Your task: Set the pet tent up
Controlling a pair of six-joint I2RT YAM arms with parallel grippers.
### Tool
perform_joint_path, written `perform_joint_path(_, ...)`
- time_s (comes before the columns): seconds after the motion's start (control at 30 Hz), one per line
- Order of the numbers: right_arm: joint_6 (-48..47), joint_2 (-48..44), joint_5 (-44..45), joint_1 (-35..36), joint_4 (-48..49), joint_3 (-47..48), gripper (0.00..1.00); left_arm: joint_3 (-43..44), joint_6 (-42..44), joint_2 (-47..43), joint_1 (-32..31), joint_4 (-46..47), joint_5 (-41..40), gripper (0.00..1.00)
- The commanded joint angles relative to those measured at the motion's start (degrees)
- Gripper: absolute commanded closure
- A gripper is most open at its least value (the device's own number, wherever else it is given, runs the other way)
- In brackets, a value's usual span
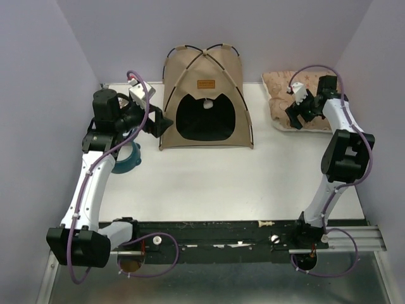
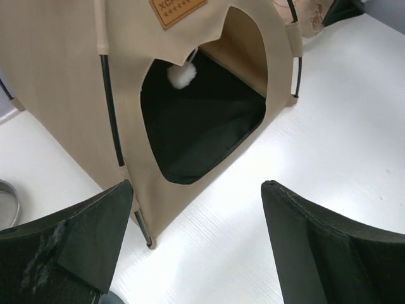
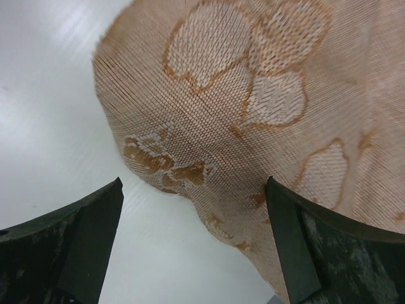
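The pet tent [image 1: 205, 95] stands upright at the back middle of the white table, tan fabric over crossed black poles. Its dark doorway faces me, with a white pom-pom [image 2: 182, 75] hanging in it and an orange-brown label [image 2: 177, 9] above. My left gripper [image 1: 163, 125] is open just beside the tent's front left corner, and nothing lies between its fingers [image 2: 95, 228]. A black pole [image 2: 112, 114] runs down that corner. My right gripper [image 1: 293, 117] is open, hovering over the near edge of the pink patterned cushion [image 3: 253, 95] without touching it.
The cushion [image 1: 285, 95] lies at the back right against the wall. A teal ring [image 1: 128, 158] sits under the left arm. A black rail [image 1: 221, 237] with a small white piece [image 1: 266, 223] runs along the near edge. Lilac walls close in on three sides.
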Motion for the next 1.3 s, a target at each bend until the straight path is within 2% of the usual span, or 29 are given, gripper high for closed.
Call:
perform_joint_path(0.0,-8.62,2.95,9.1,1.75,0.84,-3.35,0.0,-2.36,-2.76,-3.23,0.12,-3.04,2.56,0.01)
perform_joint_path(0.1,-10.47,3.56,12.97,3.68,5.58,-7.76,0.02,-4.21,-4.43,-4.64,0.03,-1.55,1.86,0.01)
perform_joint_path(0.13,-10.04,3.39,13.24,3.86,7.34,-8.64,0.11,-4.65,-4.87,-4.91,0.03,-1.46,1.85,0.01)
perform_joint_path(0.17,-8.91,2.95,13.42,3.78,8.31,-8.65,0.24,-4.92,-5.22,-5.0,-0.05,-1.63,2.03,0.01)
perform_joint_path(0.27,-6.0,-2.99,9.4,3.51,3.59,-7.33,0.95,-4.75,-5.4,-5.87,0.03,-2.42,2.03,0.01)
perform_joint_path(0.3,-4.86,-6.59,7.46,3.34,1.75,-7.94,0.99,-4.57,-5.23,-6.4,0.03,-2.51,2.03,0.01)
perform_joint_path(0.5,-1.95,-31.38,-6.07,0.62,-22.83,-3.03,0.99,-2.73,-4.69,-6.84,-0.14,-2.34,2.55,0.02)
perform_joint_path(0.7,-10.73,-51.69,-16.09,-0.27,-46.84,1.37,0.99,-1.93,-6.98,-6.58,-0.93,0.12,3.44,0.03)
perform_joint_path(0.83,-10.3,-64.0,-24.26,0.0,-47.22,-3.44,0.99,-2.19,-10.05,-7.63,-0.93,1.53,3.35,0.03)
perform_joint_path(0.97,-5.74,-67.18,-31.39,0.87,-47.23,-11.26,1.0,-3.25,-11.2,-10.53,-0.93,0.13,2.12,0.02)
perform_joint_path(1.13,-9.25,-76.31,-33.24,9.99,-47.22,-19.97,0.99,-5.62,-9.45,-15.27,-0.93,-2.51,1.94,0.01)
perform_joint_path(1.2,-8.11,-76.94,-37.44,12.46,-47.14,-20.6,0.99,-6.5,-9.53,-16.16,-0.93,-2.43,1.33,0.01)
perform_joint_path(1.27,-4.09,-73.54,-42.37,12.57,-46.35,-20.16,0.99,-6.59,-10.84,-15.64,-0.93,-2.77,0.62,0.01)
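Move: My open right hand hovers over the near edge of the patterned cushion, that edge about 6 cm straight below my fingers. The cushion's middle lies some 12 cm ahead, 7 cm to the right and 6 cm down. The tent's middle stands roughly 36 cm to this hand's left, 8 cm ahead and 10 cm higher. From my left hand the cushion is about 27 cm ahead, 60 cm right and 25 cm lower. My right hand dips about 6 cm onto the cushion's near edge, shuts on it and pinches the fabric. I then sweep it high and back towards my base, some 37 cm in all, drifting left, tipping fingers up and turning counter-clockwise, before sinking about 10 cm. Fingers wide open, my left hand backs off the tent about 7 cm, finally rising slightly. ##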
